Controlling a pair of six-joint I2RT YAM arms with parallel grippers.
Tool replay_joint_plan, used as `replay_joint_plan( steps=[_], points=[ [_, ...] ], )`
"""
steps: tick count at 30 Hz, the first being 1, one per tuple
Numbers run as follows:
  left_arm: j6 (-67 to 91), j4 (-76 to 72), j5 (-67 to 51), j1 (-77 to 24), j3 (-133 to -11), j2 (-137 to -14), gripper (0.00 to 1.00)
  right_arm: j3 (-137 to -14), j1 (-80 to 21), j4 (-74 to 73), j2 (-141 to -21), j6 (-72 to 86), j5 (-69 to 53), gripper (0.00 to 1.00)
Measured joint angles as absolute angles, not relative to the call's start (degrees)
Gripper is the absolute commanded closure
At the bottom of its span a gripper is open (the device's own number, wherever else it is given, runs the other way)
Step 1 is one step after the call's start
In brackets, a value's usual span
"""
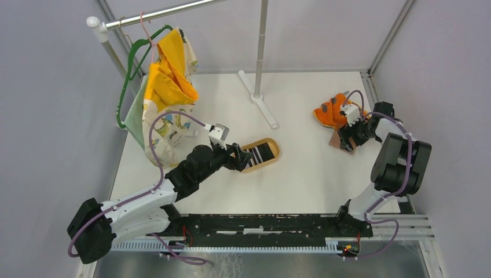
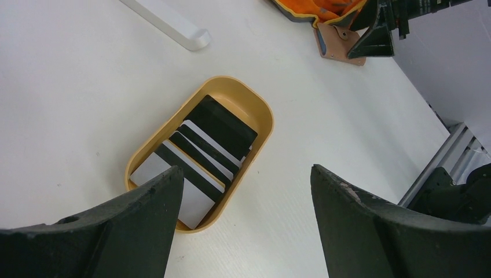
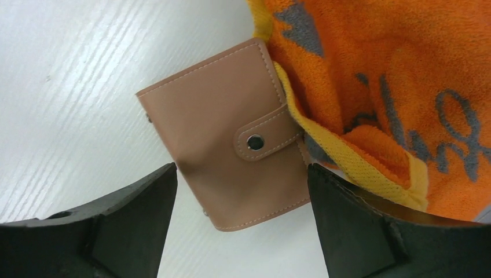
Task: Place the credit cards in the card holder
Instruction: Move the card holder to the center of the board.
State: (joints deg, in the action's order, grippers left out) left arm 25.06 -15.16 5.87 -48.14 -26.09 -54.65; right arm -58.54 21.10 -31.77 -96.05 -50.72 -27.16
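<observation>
Several credit cards (image 2: 214, 136), black and white, lie overlapping in an oval light-wood tray (image 2: 263, 110) near the table's middle (image 1: 272, 153). My left gripper (image 2: 246, 171) is open well above the tray's near end, with nothing between its fingers. The card holder (image 3: 214, 116), reddish-brown and closed by a snap tab, lies flat at the right, its far edge tucked under an orange cloth (image 3: 376, 87). My right gripper (image 3: 242, 168) hangs open over it, its fingers straddling the holder's near end without gripping. In the top view the holder (image 1: 337, 141) is mostly hidden by that gripper (image 1: 347, 136).
A clothes rack with a green hanger and yellow and patterned garments (image 1: 165, 75) stands at the back left. Its upright pole and white foot (image 1: 259, 98) are at the back centre. The table's right edge and a metal rail (image 2: 457, 145) lie close to the right arm.
</observation>
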Motion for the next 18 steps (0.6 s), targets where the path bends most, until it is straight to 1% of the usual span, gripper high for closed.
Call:
replay_joint_plan(
  steps=[5,8,11,15,18],
  points=[
    [25.1,-15.2,5.5,-48.1,-26.1,-54.7,0.14,-60.8,21.2,-32.6,-99.4,-50.8,-27.7,0.24],
    [25.1,-15.5,5.4,-48.1,-25.9,-54.6,0.14,-60.8,21.2,-34.1,-99.4,-52.9,-29.3,0.32],
    [25.1,-16.3,4.8,-48.1,-25.5,-54.6,0.15,-60.7,21.4,-36.3,-99.3,-55.6,-31.4,0.37],
    [25.9,-18.3,3.3,-48.1,-24.8,-54.8,0.16,-57.4,20.5,-39.7,-96.7,-60.2,-34.2,0.43],
    [27.1,-20.6,2.2,-48.1,-23.7,-55.3,0.18,-52.9,16.9,-41.5,-92.9,-62.8,-35.0,0.46]
  ],
)
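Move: The card holder lies almost under the right fingertips, about 2 cm to their left, 1 cm back and 1 cm below. The orange towel's middle is some 10 cm straight ahead, its near edge lapping the holder. The tray of cards stands about 36 cm to the left and 6 cm back. From the left hand, the holder is roughly 38 cm to the right, 11 cm ahead and 13 cm lower. Down by about 1 cm at first, then left and back low over the table, some 8 cm in all, the right hand draws away from the orange towel towards the middle of the board. Its fingers close from nearly wide to just over half open, tips bearing on the holder's upper face and dragging it along, while the wrist turns about 15 degrees counter-clockwise. ##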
